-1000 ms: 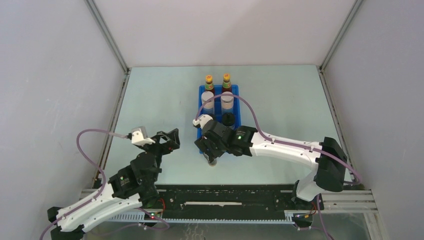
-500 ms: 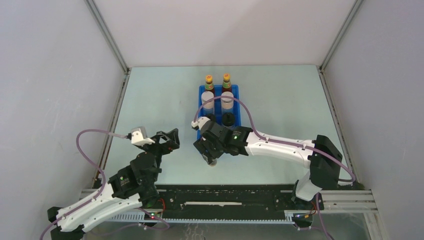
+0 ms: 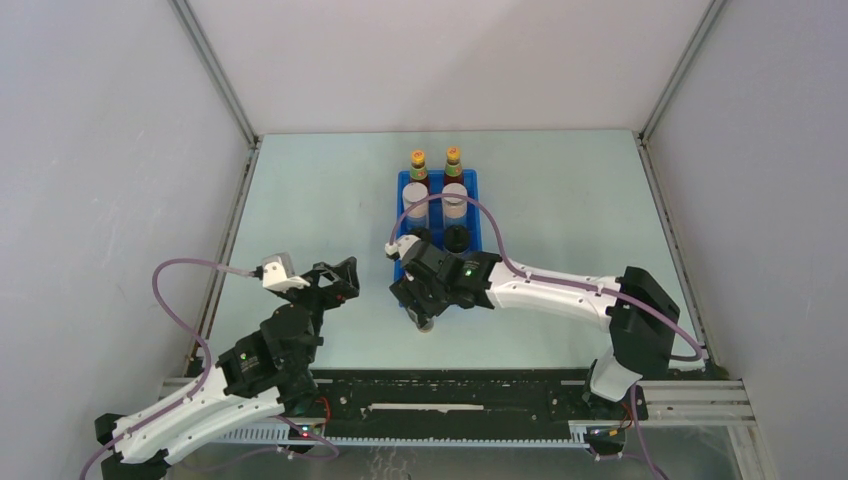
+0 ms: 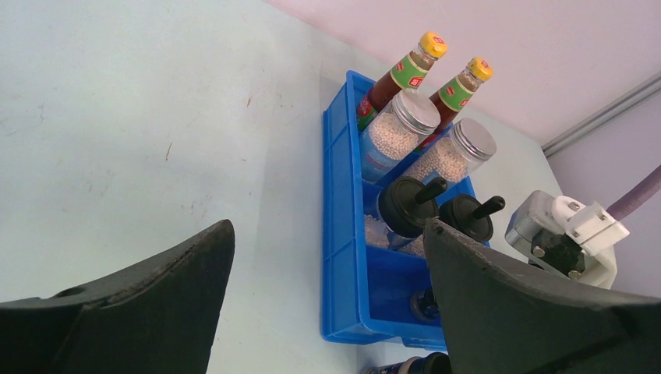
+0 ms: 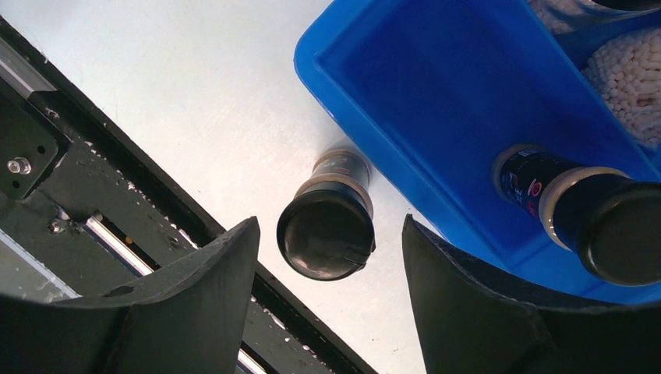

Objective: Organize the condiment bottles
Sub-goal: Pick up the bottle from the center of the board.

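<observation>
A blue tray (image 3: 473,213) holds two red sauce bottles (image 3: 417,166) with yellow caps at the far end. In front of them stand two grey-lidded jars (image 3: 455,199), then two black-lidded jars (image 3: 457,238). One tiny dark black-capped jar (image 5: 581,214) stands in the tray's near compartment. A second tiny dark jar (image 5: 327,234) stands upright on the table just outside the tray's near corner. My right gripper (image 5: 331,226) hangs over it, open, with a gap between the cap and each finger. My left gripper (image 3: 335,280) is open and empty, left of the tray.
The black rail (image 3: 450,392) at the table's near edge runs close in front of the loose jar. Grey walls enclose the table on three sides. The right wrist's white camera housing (image 4: 565,232) shows beside the tray (image 4: 343,234) in the left wrist view.
The right arm's elbow has swung left and its gripper has shifted slightly over the loose jar. The left arm has not moved.
</observation>
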`<state>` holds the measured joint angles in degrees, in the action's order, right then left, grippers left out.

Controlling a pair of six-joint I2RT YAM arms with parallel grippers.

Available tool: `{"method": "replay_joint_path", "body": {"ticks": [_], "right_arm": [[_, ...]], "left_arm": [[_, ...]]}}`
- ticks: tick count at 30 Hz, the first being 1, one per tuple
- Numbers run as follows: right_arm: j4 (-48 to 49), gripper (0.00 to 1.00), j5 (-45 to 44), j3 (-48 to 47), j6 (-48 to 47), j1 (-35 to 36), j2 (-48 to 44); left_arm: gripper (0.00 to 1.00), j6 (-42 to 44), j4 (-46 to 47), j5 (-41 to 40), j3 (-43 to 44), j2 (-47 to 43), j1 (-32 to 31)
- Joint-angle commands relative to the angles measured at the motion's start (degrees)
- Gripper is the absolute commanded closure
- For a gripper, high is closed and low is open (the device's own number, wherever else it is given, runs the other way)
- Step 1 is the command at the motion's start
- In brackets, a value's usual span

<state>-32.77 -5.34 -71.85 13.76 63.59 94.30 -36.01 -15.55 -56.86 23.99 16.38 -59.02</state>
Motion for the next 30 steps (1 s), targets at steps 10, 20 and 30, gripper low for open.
{"method": "replay_joint_path", "body": {"ticks": [10, 20, 30], "right_arm": [[1.8, 0.33, 2.4, 0.2, -1.3, -1.4, 1.8], [1.7, 0.78, 3.2, 0.2, -1.5, -1.9, 2.1], [1.3, 1.00, 2.1, 0.1, -1.4, -1.4, 0.6]], "left_arm": [[0.05, 0.3, 1.6, -2.1, -0.5, 0.8, -0.2], [0.05, 0.4, 1.6, -1.9, -0.7, 0.9, -0.2], [0.05, 0.2, 1.4, -1.8, -0.8, 0.4, -0.2]]}}
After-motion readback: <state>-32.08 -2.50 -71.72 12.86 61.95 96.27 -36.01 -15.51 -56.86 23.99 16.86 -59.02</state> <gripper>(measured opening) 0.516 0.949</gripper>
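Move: The bottle to grip, the small black-capped one standing in front of the tray, is right between the right hand's open fingers, its middle about 5 cm below the hand point and no more than 1 cm ahead. The blue tray's middle lies some 16 cm ahead and 3 cm to the right; the bottle already in it stands about 8 cm ahead and 7 cm right. From the left hand the bottle to grip is some 18 cm right, 3 cm back and 16 cm lower. Sink the right gripper just over 1 cm more around the bottle's black cap, keeping its slanting downward tilt. Close the fingers from about three-quarters open to half open as it settles, so the pads pinch the cap from both sides, then stay there holding it without lifting. ##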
